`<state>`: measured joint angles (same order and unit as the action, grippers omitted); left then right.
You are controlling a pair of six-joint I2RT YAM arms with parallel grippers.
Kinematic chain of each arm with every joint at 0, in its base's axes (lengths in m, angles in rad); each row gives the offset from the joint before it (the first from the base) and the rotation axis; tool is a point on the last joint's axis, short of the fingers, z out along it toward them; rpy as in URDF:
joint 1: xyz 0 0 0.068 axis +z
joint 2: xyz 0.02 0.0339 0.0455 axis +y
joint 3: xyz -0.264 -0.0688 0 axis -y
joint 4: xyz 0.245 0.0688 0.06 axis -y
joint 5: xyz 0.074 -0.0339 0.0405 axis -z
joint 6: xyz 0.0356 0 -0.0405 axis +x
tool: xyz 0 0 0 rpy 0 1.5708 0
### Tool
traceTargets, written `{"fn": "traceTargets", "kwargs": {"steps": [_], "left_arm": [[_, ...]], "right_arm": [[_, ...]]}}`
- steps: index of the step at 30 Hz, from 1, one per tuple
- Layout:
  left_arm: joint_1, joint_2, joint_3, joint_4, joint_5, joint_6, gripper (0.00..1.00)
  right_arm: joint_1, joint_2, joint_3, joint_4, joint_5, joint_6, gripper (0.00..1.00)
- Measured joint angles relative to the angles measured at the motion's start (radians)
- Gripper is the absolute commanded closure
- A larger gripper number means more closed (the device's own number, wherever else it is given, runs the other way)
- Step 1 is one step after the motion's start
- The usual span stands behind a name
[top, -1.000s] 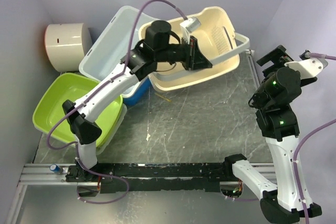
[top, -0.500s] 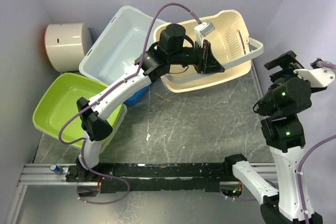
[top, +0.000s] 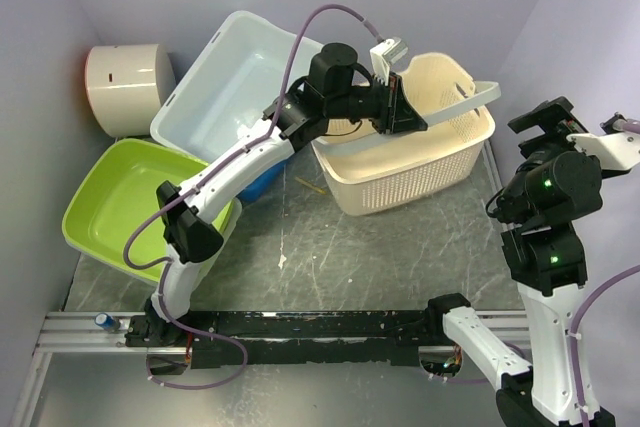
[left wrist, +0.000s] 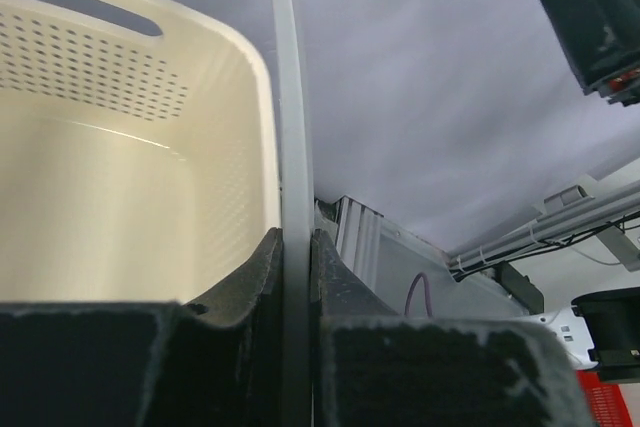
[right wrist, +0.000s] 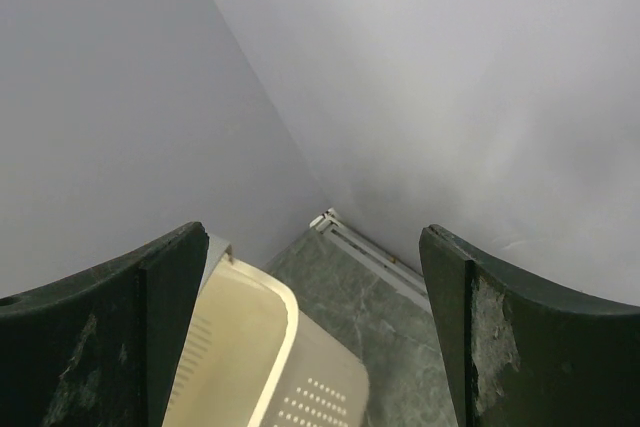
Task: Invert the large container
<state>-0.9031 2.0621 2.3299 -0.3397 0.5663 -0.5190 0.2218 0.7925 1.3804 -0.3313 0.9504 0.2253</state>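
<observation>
The large container [top: 225,77], a glossy white rectangular tub, lies open side up at the back left, tilted against other tubs. My left gripper [top: 400,107] is to its right, shut on the grey handle [top: 470,97] of the cream perforated basket [top: 420,162], which hangs above the table. In the left wrist view the handle [left wrist: 290,147] runs up between the closed fingers of that gripper [left wrist: 296,247], with the basket [left wrist: 120,177] to the left. My right gripper [top: 545,117] is open and empty, raised at the far right; it [right wrist: 310,327] looks down on the basket's corner [right wrist: 240,367].
A lime green tub [top: 130,202] sits at the left, and a smaller blue tub [top: 262,177] shows partly under the left arm. A white cylinder [top: 125,87] stands in the back left corner. Walls close in on the left, back and right.
My left gripper has swung right with the handle, and the basket has gone from tipped on its side to upright. The right arm has shifted slightly right.
</observation>
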Motion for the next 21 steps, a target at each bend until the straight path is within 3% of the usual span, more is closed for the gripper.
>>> {"fn": "traceTargets", "kwargs": {"steps": [12, 21], "left_arm": [[-0.012, 0.016, -0.127, 0.050, -0.011, -0.051, 0.93], [-0.048, 0.035, -0.233, 0.127, -0.118, -0.020, 0.93]], "right_arm": [[0.000, 0.000, 0.011, -0.040, -0.021, 0.023, 0.12], [0.000, 0.026, 0.011, -0.064, -0.060, 0.048, 0.12]]}}
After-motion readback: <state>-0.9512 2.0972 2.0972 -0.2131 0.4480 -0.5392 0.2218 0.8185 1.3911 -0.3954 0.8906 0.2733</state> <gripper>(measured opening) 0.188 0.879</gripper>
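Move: The cream container hangs from its grey handle in the left fingers, its middle about 4 cm ahead, 1 cm left and 13 cm below them. The bare table it is going down to lies some 4 cm ahead, 2 cm right and 40 cm below; a small yellow stick is about 12 cm ahead and 19 cm left at table height, the white tub roughly 28 cm ahead, 33 cm left and 25 cm lower. From the right hand, that table spot is about 9 cm ahead, 18 cm left and 48 cm down. The cream container is let down on its handle: the left hand keeps its pinch on the grey bar and sinks about 10 cm towards the bare table, drifting some 3 cm right late on, with the wrist turning roughly 10 degrees. The right hand, open and empty, first holds still, then eases a couple of centimetres forward, left and down towards the container. ##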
